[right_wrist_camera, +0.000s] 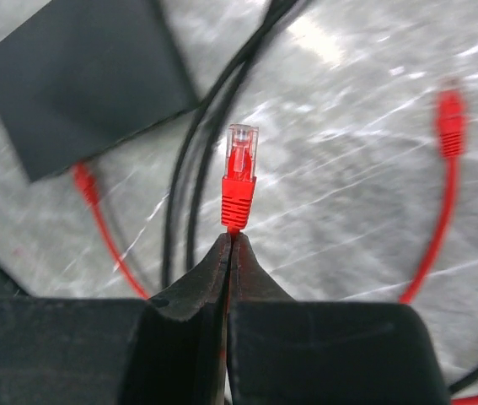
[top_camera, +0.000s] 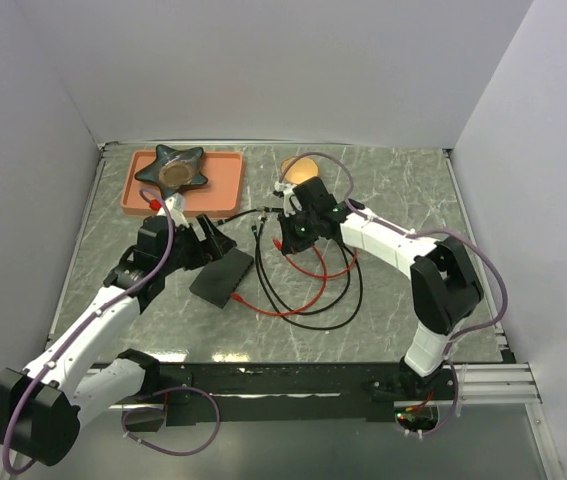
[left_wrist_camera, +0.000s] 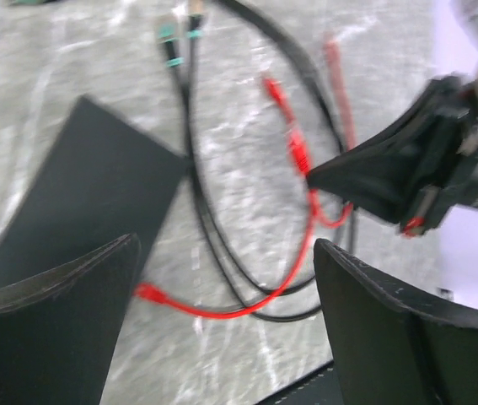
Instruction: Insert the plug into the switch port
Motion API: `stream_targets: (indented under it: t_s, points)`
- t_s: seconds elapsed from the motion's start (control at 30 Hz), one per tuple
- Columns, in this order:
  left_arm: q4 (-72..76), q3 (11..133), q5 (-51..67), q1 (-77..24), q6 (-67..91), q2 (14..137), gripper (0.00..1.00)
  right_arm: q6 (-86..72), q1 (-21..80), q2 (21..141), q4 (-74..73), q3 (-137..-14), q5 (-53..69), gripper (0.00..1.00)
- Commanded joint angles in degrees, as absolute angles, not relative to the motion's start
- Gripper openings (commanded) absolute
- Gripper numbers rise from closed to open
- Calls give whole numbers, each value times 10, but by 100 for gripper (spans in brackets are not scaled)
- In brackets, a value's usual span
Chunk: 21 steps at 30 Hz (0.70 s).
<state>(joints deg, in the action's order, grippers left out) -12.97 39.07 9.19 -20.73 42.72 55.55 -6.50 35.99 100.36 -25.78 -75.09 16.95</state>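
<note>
A red plug (right_wrist_camera: 240,173) with a clear tip sticks out just beyond my right gripper (right_wrist_camera: 232,238), which is shut on the red cable right behind the plug's boot. The plug hangs above the table, right of the flat black switch box (right_wrist_camera: 78,76), and is apart from it. From above, the right gripper (top_camera: 285,243) is right of the box (top_camera: 223,278). The switch port itself does not show in any view. My left gripper (left_wrist_camera: 222,278) is open and empty, over the near end of the box (left_wrist_camera: 87,194), with its left finger (left_wrist_camera: 53,321) above it.
Loops of red cable (top_camera: 298,300) and black cable (top_camera: 338,310) lie right of the box. Another red plug (left_wrist_camera: 150,293) lies by the box's edge. A salmon-pink tray (top_camera: 225,185) with a dark star-shaped dish (top_camera: 173,168) sits at the back left. An orange round object (top_camera: 301,168) is behind the right gripper.
</note>
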Motion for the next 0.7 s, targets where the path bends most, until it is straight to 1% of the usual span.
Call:
stream_targets:
  t_s: [0.0, 0.3, 0.43, 0.47, 0.5, 0.53, 0.57, 0.63, 0.67]
  points:
    - [-27, 370, 160, -210, 455, 541, 89, -56, 366, 936, -207, -728, 241, 0]
    - [32, 368, 199, -224, 465, 566, 84, -54, 368, 901, -225, -724, 282, 0]
    - [3, 382, 172, -231, 461, 559, 83, -48, 376, 892, -246, -723, 223, 1]
    - [2, 386, 171, -231, 461, 557, 84, -41, 381, 896, -254, -726, 211, 10]
    - [-25, 389, 166, -231, 462, 555, 84, -36, 388, 899, -264, -729, 194, 26]
    - [-36, 392, 156, -231, 463, 555, 85, -31, 408, 903, -275, -729, 166, 39]
    - [-46, 397, 152, -231, 464, 552, 86, -26, 420, 912, -281, -729, 105, 43]
    - [-80, 398, 122, -231, 480, 545, 86, -22, 439, 929, -286, -729, 61, 49]
    - [-89, 398, 114, -231, 485, 538, 87, -18, 451, 951, -291, -731, 34, 50]
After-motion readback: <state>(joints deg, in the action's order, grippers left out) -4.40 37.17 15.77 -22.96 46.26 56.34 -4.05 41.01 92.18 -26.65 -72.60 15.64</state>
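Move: The right hand holds the red plug by its cable, over the patch of bare table where that plug comes down, about 2 cm ahead, 3 cm left and 9 cm below. The switch is roughly level with this hand, some 14 cm left; a loose red plug lies about 12 cm ahead and 3 cm right. From the left hand that landing spot is some 6 cm ahead, 11 cm right and 15 cm below. Rising some 5 cm and drawing back, the right hand opens, letting go of the plug; the left eases right. ##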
